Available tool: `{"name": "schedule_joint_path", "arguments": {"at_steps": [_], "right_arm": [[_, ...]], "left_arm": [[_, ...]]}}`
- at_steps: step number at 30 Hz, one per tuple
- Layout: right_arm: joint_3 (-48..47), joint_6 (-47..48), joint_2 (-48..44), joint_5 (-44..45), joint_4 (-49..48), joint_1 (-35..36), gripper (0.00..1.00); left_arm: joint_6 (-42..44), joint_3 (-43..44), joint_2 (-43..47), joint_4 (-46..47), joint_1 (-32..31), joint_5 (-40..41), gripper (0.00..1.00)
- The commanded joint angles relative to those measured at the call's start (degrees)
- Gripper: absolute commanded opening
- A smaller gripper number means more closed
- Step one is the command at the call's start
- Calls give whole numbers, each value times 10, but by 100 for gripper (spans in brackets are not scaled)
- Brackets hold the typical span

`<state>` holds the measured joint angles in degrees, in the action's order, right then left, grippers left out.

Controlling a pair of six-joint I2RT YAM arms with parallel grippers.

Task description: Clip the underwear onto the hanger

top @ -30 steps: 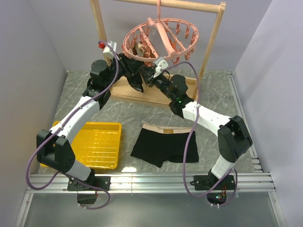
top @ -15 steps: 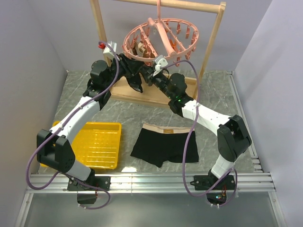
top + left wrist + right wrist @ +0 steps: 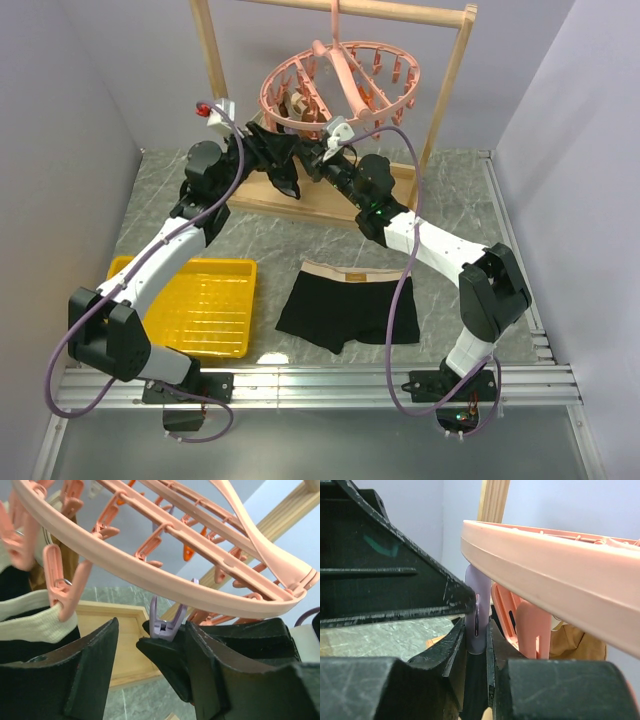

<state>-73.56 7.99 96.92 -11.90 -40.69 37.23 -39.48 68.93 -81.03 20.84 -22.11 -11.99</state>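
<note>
The underwear, black boxer briefs with a tan-pink waistband, lies flat on the table in front of the arms, and neither gripper touches it. The salmon-pink hanger hangs from the wooden rack, and its ring shows close above both grippers. My right gripper is shut on a lilac peg that dangles under the ring. My left gripper stands open just to the left of it, with the peg and a right fingertip in the gap between its jaws.
Another dark garment with a cream band hangs from a pink peg at the ring's left side. The wooden rack's posts and base stand behind the grippers. A yellow tray sits at the front left.
My left gripper has opened and its wrist has drawn back a little to the left. My right gripper has closed tighter on the lilac peg. The underwear has not moved.
</note>
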Motion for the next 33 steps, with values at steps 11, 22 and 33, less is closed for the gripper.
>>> {"name": "schedule_joint_path", "arguments": {"at_steps": [11,22,33], "right_arm": [[-6,4,-14,-29,-23,5,0],[6,5,-21,-39,-27,6,0],[13,6,-24,-42,-21,5,0]], "left_arm": [[-2,15,6,68,-2,14,53],[-13,42,-18,74,-2,-1,49],[-24,46,-22,85,0,3,3]]}}
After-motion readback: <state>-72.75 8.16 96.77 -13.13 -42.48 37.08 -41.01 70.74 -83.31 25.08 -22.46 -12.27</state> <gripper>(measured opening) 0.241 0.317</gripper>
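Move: The purple clip sits almost between the left hand's open fingers, about 1 cm ahead, 1 cm right and 1 cm above; the right hand already holds its lower end, so its middle lies roughly 1 cm above that hand. From the left hand, the hanger's near rim runs overhead, about 1 cm ahead, 1 cm right and 3 cm up. The pink clip gripping a cream waistband is some 5 cm ahead, 4 cm left and 2 cm up. Upward by about 1.5 cm goes the left hand, towards the upper part of the purple clip under the hanger's rim, then it eases roughly 1 cm to the right and slightly forward while its open fingers shut by about half, pinching the clip's two legs from the sides. The right hand stays and keeps its pinch on the lower end. ##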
